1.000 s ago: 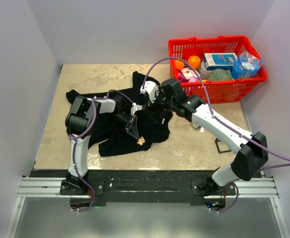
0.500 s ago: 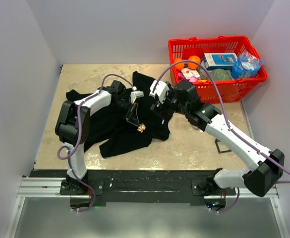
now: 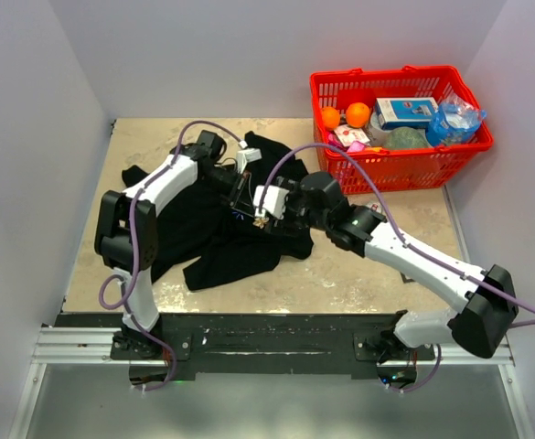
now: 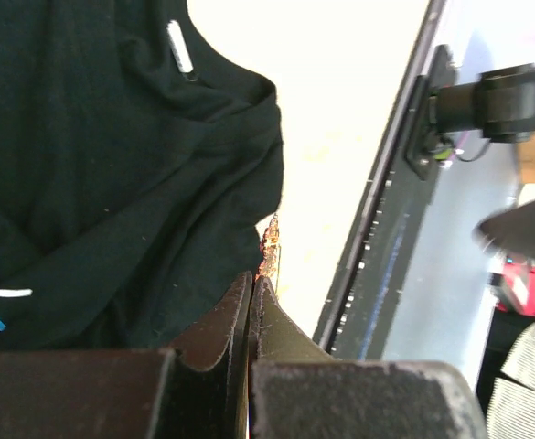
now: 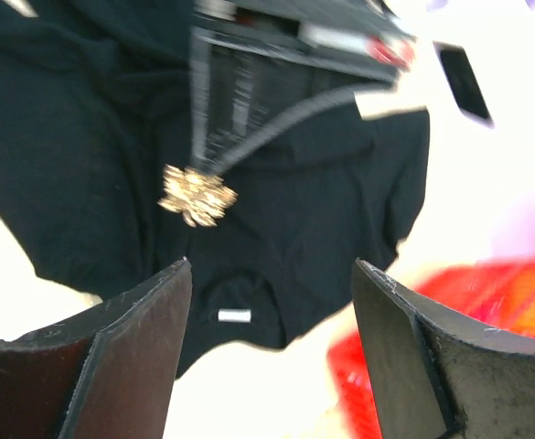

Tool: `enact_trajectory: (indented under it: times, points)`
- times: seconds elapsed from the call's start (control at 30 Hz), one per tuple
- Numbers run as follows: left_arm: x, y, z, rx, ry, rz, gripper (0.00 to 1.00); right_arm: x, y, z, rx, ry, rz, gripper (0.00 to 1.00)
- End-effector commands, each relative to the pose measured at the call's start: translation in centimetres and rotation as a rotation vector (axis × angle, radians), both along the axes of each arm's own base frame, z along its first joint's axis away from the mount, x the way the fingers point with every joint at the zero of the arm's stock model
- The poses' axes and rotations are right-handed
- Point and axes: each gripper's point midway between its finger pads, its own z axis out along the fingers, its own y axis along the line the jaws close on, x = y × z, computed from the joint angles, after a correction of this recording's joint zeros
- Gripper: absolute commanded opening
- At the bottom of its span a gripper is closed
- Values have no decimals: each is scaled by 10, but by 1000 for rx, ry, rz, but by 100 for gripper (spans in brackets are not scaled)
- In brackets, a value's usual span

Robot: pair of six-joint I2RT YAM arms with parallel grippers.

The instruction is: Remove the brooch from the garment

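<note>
The garment (image 3: 203,229), a black T-shirt, lies crumpled at table centre-left; its white neck label (image 5: 234,315) shows in the right wrist view. The gold, flower-shaped brooch (image 3: 261,219) sits at the tip of my left gripper (image 3: 254,210), which is shut on the brooch's edge. In the left wrist view the brooch (image 4: 272,249) appears edge-on just past the closed jaws (image 4: 253,277), against the bare tabletop at the cloth's edge. My right gripper (image 5: 271,265) is open and wide, close to the right of the brooch (image 5: 197,195), with nothing between its fingers.
A red basket (image 3: 404,169) stands at the back right, holding two oranges (image 3: 345,115), a blue box (image 3: 404,112) and other items. Bare tan tabletop (image 3: 358,265) lies right of the garment. White walls close in the left, back and right sides.
My left gripper has carried the brooch away from the near edge toward the table's middle. The right gripper turned beside it, its jaws narrowing a little.
</note>
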Motion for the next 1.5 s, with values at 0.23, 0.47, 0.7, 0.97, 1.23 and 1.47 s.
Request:
enact_trajectory:
  times: [0.23, 0.47, 0.7, 0.97, 1.23, 1.47]
  points:
    - [17, 2, 68, -242, 52, 76, 0, 21, 34, 14, -84, -315, 145, 68]
    - [14, 1, 36, -294, 219, -3, 0, 22, 46, -2, -138, -311, 216, 65]
    - [10, -5, 39, -352, 313, 10, 0, 20, 50, -1, -185, -360, 258, 61]
    - [6, 0, -6, 19, 133, 93, 0, 33, 27, 4, -88, -211, -9, 60]
    - [9, 19, -1, 197, -253, 84, 0, 72, -39, 57, 176, -90, -371, 53]
    - [-9, 11, 25, 256, -713, -126, 0, 99, -62, 73, 334, 84, -531, 53]
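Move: The gold flower brooch is already pinched in the left fingertips, its middle about 3 cm to that hand's right, 1 cm back and 2 below. The blue pin on the garment lies some 3 cm left, 1 back and 13 below. From the open right hand the brooch is about 3 cm back, 3 left and 11 below; the red basket's middle is roughly 18 ahead, 28 right and 16 below. Left hand bobs with the brooch; right dips leftward, swings forward-right and up about 17 cm towards the basket. ##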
